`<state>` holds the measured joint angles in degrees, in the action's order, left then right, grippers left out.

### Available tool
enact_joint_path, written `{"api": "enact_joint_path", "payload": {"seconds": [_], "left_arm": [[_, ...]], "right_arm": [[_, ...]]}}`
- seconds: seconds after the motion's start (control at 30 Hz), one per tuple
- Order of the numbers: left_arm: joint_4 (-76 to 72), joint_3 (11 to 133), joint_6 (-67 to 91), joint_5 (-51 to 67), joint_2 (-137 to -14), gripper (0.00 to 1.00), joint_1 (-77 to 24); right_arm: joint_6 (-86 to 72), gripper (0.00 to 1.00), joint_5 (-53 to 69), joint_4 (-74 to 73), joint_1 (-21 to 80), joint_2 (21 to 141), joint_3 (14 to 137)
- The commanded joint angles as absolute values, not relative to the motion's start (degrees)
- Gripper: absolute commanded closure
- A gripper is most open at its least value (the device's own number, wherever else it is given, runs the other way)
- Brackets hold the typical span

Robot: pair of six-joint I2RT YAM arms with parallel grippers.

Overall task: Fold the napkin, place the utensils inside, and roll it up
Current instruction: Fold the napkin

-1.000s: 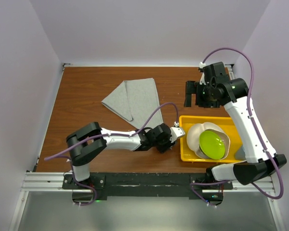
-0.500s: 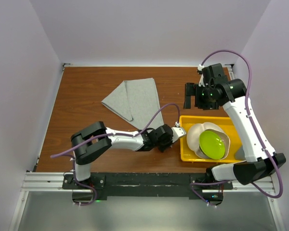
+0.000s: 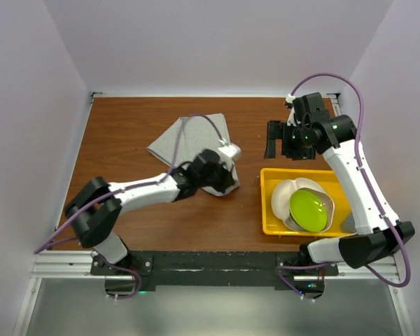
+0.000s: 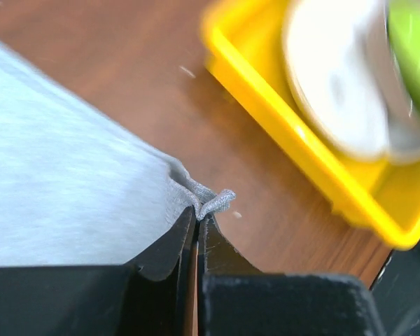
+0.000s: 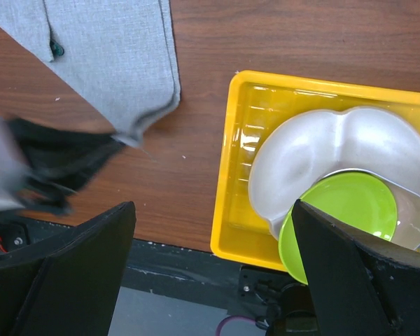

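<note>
The light grey napkin (image 3: 189, 140) lies folded on the brown table, left of centre. My left gripper (image 3: 225, 187) is at its near right corner. In the left wrist view the gripper (image 4: 197, 213) is shut, and the napkin's (image 4: 70, 196) corner is bunched up between the tips. My right gripper (image 3: 281, 143) hangs high over the back right of the table. Its fingers stand wide open with nothing between them (image 5: 211, 210), and below it lies bare table. The utensils are out of view.
A yellow tray (image 3: 266, 203) sits near the front right and holds a white bowl (image 3: 294, 190) and a green bowl (image 3: 310, 210). Its left rim (image 5: 227, 175) lies a short way right of the pinched corner. White walls close in the table on three sides.
My left arm swung from the tray's left edge back and left to the napkin's near corner, and its jaws closed on the cloth. The right arm barely moved.
</note>
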<state>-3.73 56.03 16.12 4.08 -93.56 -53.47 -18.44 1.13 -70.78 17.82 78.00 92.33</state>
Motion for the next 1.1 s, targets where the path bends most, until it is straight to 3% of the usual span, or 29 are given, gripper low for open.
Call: {"api": "enact_joint_path", "payload": {"seconds": [0.0,0.5,1.07], "left_arm": [[-8.6,53.4,29.1,13.3,-87.5,1.0,-44.6],[-18.0,45.7,46.5,19.9,-83.0,1.0,-17.6],[-23.5,42.4,55.5,19.2,-85.7,1.0,-6.2]], "right_arm": [[-19.0,0.02,2.9,-68.5,17.5,78.7,93.4],[-19.0,0.02,5.4,-67.1,17.6,82.4,95.7],[-18.1,0.02,6.3,-67.2,17.5,84.3,95.4]]}}
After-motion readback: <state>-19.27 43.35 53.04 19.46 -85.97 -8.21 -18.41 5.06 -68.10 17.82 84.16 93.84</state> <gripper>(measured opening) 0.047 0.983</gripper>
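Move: The napkin's near-right corner is already pinched in the left fingers, about 9 cm above the table; the napkin's left corner, towards which it is being taken, lies some 17 cm ahead and 28 cm to the left. The napkin's far-right corner is about 28 cm ahead and 5 cm left, the green utensil end some 10 cm ahead and 11 cm left, the yellow tray 27 cm right and 2 cm back. From the right hand, the left corner is roughly 13 cm ahead, 41 cm left and 24 cm below. The pinched corner is carried across the napkin by the left hand, about 23 cm left and 15 cm forward, rising some 5 cm early and then staying nearly level, towards the left corner. The hand swings some 50 degrees counter-clockwise while its left side dips, fingers staying shut on the cloth. The right hand, open and empty, eases 3 cm forward-left and slightly down. ##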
